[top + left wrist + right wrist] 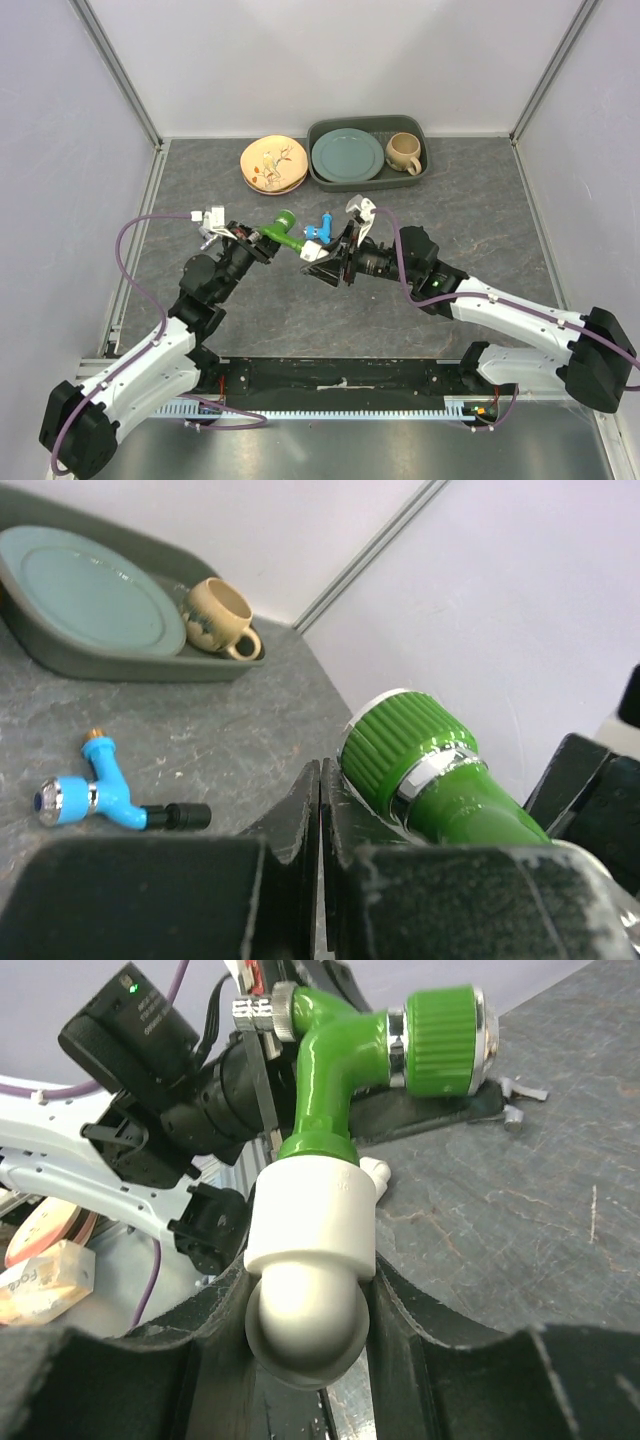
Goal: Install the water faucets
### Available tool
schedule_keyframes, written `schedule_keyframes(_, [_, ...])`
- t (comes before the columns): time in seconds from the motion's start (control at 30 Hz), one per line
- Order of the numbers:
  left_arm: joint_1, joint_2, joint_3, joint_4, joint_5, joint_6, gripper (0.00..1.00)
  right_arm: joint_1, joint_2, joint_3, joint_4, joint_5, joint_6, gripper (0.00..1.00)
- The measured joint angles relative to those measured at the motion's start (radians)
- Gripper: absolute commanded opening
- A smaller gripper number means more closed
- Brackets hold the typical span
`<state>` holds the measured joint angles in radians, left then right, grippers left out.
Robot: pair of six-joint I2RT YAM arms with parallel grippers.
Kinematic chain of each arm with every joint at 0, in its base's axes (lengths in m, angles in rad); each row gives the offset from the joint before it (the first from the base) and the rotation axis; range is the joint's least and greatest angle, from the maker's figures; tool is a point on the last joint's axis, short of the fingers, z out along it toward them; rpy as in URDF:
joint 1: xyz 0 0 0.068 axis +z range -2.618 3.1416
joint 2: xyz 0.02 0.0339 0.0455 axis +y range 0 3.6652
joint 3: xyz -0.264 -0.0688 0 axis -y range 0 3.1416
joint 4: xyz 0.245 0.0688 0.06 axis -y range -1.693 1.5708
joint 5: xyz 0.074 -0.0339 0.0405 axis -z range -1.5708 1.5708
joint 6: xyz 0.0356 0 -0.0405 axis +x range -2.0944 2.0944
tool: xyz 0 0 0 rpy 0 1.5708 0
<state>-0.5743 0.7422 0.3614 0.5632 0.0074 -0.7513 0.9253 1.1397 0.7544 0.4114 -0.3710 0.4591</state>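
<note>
The bright green water faucet (340,1060) stands screwed into a white elbow fitting (312,1250), and my right gripper (312,1265) is shut on that fitting, holding it above the table. In the top view the green faucet (285,230) hangs between both arms. My left gripper (320,772) is shut, its jaws pressed flat together with nothing between them. The green faucet's ribbed knob (405,742) lies against the outside of its right finger. On the table lies the light blue water faucet (100,795), black end pointing right; from above this blue faucet (320,230) shows just beyond the right gripper (322,262).
A dark tray (420,170) at the back holds a teal plate (347,154) and a tan mug (404,152). A stack of orange plates (273,164) sits left of it. White walls with metal rails close off the back and both sides.
</note>
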Motion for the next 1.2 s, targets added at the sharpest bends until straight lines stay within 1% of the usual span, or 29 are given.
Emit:
schedule_keyframes(0.27, [0.070, 0.028, -0.012, 0.189, 0.119, -0.008, 0.06, 0.000, 0.033, 0.000, 0.020, -0.085, 0.007, 0.00])
schedule_keyframes(0.43, [0.126, 0.039, -0.052, 0.341, 0.206, -0.040, 0.10, 0.000, 0.029, 0.000, 0.007, -0.108, -0.010, 0.00])
schedule_keyframes(0.63, [0.167, 0.074, -0.075, 0.445, 0.293, -0.104, 0.21, -0.019, -0.046, 0.000, -0.076, -0.104, -0.056, 0.00])
schedule_keyframes(0.8, [0.188, 0.089, -0.075, 0.519, 0.368, -0.161, 0.36, -0.051, -0.132, 0.000, -0.144, -0.103, -0.131, 0.00])
schedule_keyframes(0.83, [0.190, 0.093, -0.074, 0.527, 0.383, -0.167, 0.39, -0.053, -0.137, 0.000, -0.150, -0.104, -0.140, 0.00])
schedule_keyframes(0.87, [0.191, 0.101, -0.069, 0.535, 0.407, -0.180, 0.43, -0.056, -0.143, 0.000, -0.159, -0.112, -0.153, 0.00])
schedule_keyframes(0.97, [0.192, 0.136, -0.039, 0.559, 0.477, -0.212, 0.50, -0.059, -0.145, 0.000, -0.182, -0.157, -0.190, 0.00])
schedule_keyframes(1.2, [0.193, 0.262, 0.064, 0.649, 0.654, -0.308, 0.55, -0.060, -0.138, 0.005, -0.245, -0.233, -0.285, 0.00])
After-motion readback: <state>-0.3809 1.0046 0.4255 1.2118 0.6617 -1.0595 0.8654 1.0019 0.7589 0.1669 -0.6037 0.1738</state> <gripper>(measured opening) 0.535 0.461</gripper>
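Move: The left hand's nearly shut fingers are just under and beside the green faucet's knob, which lies roughly 3 cm to their right and 3 cm up, level fore-and-aft. The white elbow in the right fingers is about 7 cm back and 9 cm to the right of the left hand; the blue faucet on the table is some 14 cm ahead, 10 cm right and 18 cm below it. From the right hand the knob is about 8 cm ahead, 6 cm left and 2 cm up. Upward first, the left hand lifts beside the green knob with its fingers still nearly shut. It then backs off while climbing on, some 8 cm up in all, opening to about half, and finally swings right, turning about 30 degrees clockwise to point across towards the right hand. The right hand keeps its pinch on the white elbow and carries it roughly 3 cm back and 3 cm right, rolling its forward side up a little. ##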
